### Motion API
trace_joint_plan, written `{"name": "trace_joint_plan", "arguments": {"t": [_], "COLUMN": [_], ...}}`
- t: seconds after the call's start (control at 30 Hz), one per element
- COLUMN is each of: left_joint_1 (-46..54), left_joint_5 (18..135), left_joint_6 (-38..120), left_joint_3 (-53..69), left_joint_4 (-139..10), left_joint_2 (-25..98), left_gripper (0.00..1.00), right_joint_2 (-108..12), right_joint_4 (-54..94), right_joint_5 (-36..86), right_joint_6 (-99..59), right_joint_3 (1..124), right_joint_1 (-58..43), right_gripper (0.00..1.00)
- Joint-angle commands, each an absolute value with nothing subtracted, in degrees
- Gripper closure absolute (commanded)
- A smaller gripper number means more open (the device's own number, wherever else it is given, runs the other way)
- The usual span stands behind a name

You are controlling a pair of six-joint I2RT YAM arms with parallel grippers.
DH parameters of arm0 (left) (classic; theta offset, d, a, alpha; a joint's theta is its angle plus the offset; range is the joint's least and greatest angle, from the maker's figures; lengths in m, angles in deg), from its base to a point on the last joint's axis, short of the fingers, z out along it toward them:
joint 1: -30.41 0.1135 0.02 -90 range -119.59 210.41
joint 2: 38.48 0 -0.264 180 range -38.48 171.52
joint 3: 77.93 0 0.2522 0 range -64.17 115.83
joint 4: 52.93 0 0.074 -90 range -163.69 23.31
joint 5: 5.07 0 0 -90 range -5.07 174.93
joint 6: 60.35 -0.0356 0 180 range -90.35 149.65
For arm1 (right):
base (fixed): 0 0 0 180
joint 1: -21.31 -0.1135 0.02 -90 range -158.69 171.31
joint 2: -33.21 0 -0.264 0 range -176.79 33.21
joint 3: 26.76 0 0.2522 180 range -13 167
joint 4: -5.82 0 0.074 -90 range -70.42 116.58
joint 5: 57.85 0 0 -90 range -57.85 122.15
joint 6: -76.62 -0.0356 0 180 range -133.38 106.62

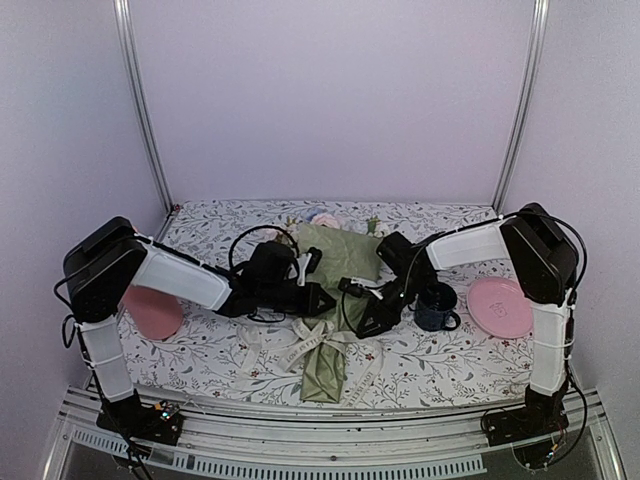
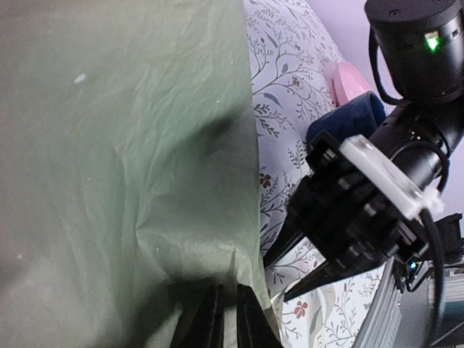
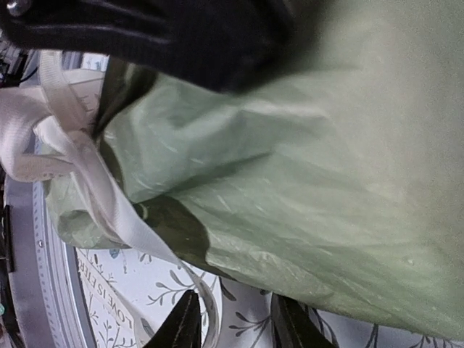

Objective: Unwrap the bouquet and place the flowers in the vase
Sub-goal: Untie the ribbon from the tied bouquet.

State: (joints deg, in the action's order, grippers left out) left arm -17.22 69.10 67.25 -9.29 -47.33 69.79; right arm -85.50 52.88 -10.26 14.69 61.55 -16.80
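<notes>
The bouquet (image 1: 336,256) lies in mid-table, wrapped in olive green paper (image 2: 123,159), with a cream ribbon (image 1: 312,340) tied round its narrow end. A few flowers (image 1: 325,218) peek out at the far end. My left gripper (image 2: 225,319) is shut on the paper's left edge. My right gripper (image 3: 235,326) faces it from the right, low over the cloth. Its jaws are open under the paper's edge (image 3: 290,246), and a loop of ribbon (image 3: 109,210) lies by one finger (image 3: 185,322). The pink vase (image 1: 150,312) stands at the left, partly hidden behind my left arm.
A dark blue mug (image 1: 437,307) stands just right of my right gripper (image 1: 366,320), with a flat pink plate (image 1: 500,306) beyond it. A floral cloth (image 1: 440,360) covers the table. Metal posts (image 1: 140,100) rise at both back corners.
</notes>
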Motion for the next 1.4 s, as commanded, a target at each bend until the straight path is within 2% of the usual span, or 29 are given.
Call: {"name": "trace_joint_plan", "arguments": {"t": [0.0, 0.03, 0.13, 0.33, 0.8, 1.23, 1.37], "left_joint_1": [-16.5, -16.5, -16.4, -16.3, -16.3, -16.3, -16.3], "left_joint_5": [69.1, 69.2, 69.7, 70.3, 71.2, 71.0, 70.9], "left_joint_6": [67.1, 67.0, 66.8, 66.0, 65.8, 65.2, 65.1], "left_joint_3": [-10.2, -10.1, -10.0, -9.8, -11.7, -11.7, -11.6], "left_joint_4": [-47.1, -47.2, -47.4, -48.7, -48.8, -48.7, -48.8], "left_joint_2": [70.5, 70.6, 70.4, 70.1, 68.5, 68.9, 69.0], "left_gripper": [0.89, 0.89, 0.89, 0.89, 0.9, 0.9, 0.9], "right_joint_2": [-86.3, -85.0, -79.7, -72.5, -66.3, -66.3, -65.8], "right_joint_4": [57.8, 58.8, 60.7, 60.8, 63.3, 65.3, 64.4], "right_joint_5": [-8.0, -8.4, -9.7, -13.3, -18.7, -23.6, -21.1], "right_joint_6": [14.7, 15.1, 16.7, 15.7, 14.0, 10.9, 10.6], "right_joint_3": [62.0, 62.2, 62.1, 63.4, 77.1, 94.5, 96.1], "right_joint_1": [-17.4, -17.3, -17.2, -16.7, -13.6, -2.8, 0.0], "right_gripper": [0.82, 0.9, 1.0, 1.0, 1.0, 1.0, 1.0]}}
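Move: The right hand is just right of the bouquet's stem wrap, with the ribbon's right tail about 1 cm back, 1 cm right and 1 cm below. The knot sits some 8 cm to its left and 2 cm back; the mug stands about 15 cm right and 5 cm ahead. From the left hand, already down on the wrap, that tail lies roughly 8 cm right, 6 cm back and 4 cm below. Right fingers shut on the ribbon tail, pull up about 33 cm and forward; left keeps pinning the wrap. ##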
